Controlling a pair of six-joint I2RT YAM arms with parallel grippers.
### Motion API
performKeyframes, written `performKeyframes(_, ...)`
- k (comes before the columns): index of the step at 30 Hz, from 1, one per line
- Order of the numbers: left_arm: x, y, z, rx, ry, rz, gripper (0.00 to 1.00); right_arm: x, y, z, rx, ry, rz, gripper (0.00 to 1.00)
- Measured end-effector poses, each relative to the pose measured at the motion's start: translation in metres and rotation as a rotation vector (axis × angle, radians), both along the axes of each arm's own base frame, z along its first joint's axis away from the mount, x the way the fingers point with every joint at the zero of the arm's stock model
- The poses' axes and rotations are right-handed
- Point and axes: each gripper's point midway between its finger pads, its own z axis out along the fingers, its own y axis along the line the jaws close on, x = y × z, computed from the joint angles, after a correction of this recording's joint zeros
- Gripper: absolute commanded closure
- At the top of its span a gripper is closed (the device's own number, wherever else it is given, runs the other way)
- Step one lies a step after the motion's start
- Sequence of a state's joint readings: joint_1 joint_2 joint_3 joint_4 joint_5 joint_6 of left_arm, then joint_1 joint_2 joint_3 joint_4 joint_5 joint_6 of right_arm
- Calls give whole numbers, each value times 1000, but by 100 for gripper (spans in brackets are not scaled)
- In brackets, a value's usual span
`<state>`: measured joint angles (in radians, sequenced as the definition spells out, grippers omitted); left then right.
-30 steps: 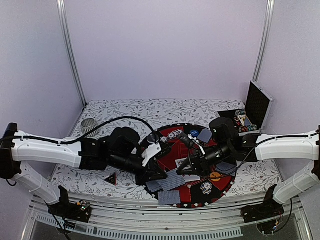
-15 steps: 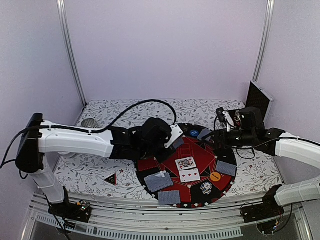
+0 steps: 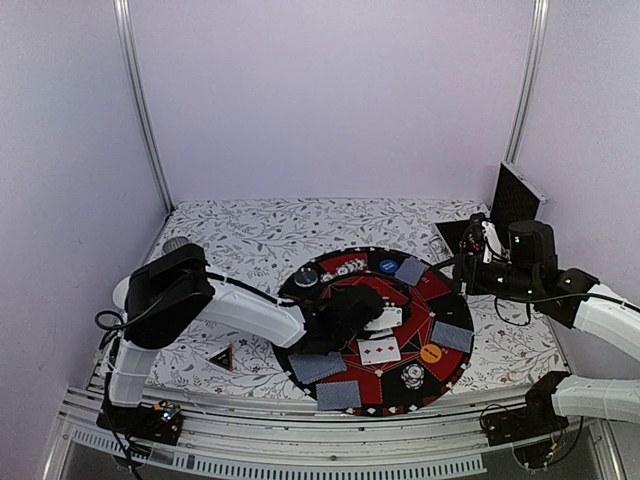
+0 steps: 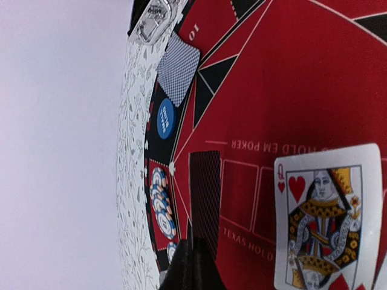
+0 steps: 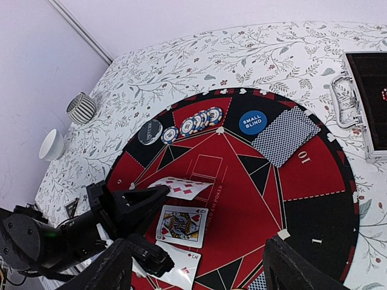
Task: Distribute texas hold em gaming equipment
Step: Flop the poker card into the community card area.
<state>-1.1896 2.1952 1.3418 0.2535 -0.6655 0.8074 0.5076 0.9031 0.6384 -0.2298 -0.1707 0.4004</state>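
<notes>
The left gripper (image 3: pixel 372 312) reaches over the middle of the round red-and-black mat (image 3: pixel 350 268), shut on a diamonds card (image 5: pixel 184 187) held tilted just above the felt. In the left wrist view its closed tips (image 4: pixel 195 244) pinch that card (image 4: pixel 205 199) with its patterned back showing. A queen of hearts (image 5: pixel 181 223) and a three of diamonds (image 5: pixel 188 272) lie face up beside it. Face-down cards (image 3: pixel 316 366) sit around the rim. A row of chips (image 5: pixel 196 122), a blue disc (image 5: pixel 253 122), a dark disc (image 5: pixel 149 131) and an orange disc (image 3: pixel 431 352) lie on the mat. The right gripper (image 5: pixel 202 272) hangs open and empty, high at the mat's right.
An open black case (image 3: pixel 505 215) with chips stands at the back right. A black-red triangle (image 3: pixel 221 357) lies on the floral cloth left of the mat. A striped cup (image 5: pixel 81 109) and a white cup (image 5: pixel 51 145) stand at the far left.
The right gripper opened and drew back to the right, off the mat. The left arm swung away and came back to the mat's middle with a card. Two face-up cards now lie there.
</notes>
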Motion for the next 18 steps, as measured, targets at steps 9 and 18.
performKeyframes(9, -6, -30, 5, 77, 3, -164, 98, -4, 0, -6, 2, 20, 5, 24)
performKeyframes(18, 18, -50, 24, 82, -48, -116, 100, -8, 1, 3, 24, -1, 21, 24)
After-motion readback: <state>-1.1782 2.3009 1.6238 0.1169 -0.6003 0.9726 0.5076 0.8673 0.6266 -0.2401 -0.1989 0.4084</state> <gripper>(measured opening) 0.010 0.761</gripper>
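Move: The left hand still pinches the face-up diamond card a few centimetres above the mat. The free community slots lie about 5 cm ahead, 2 cm to its right and 5 cm down. The queen of hearts lies roughly 2 cm back and 2 cm right of this hand, the laid diamonds card about 6 cm back and 3 cm right. From the empty right hand the slots are some 8 cm ahead, 18 cm left and 17 cm down. Rightward about 5 cm goes the left hand, low across the middle of the mat beside the queen, dipping slightly and then rising to end some 2.5 cm higher; only at the end does it push about 2 cm forward. The wrist swings about 10 degrees clockwise, then turns partly back, while the shut fingers keep their pinch on the card. ##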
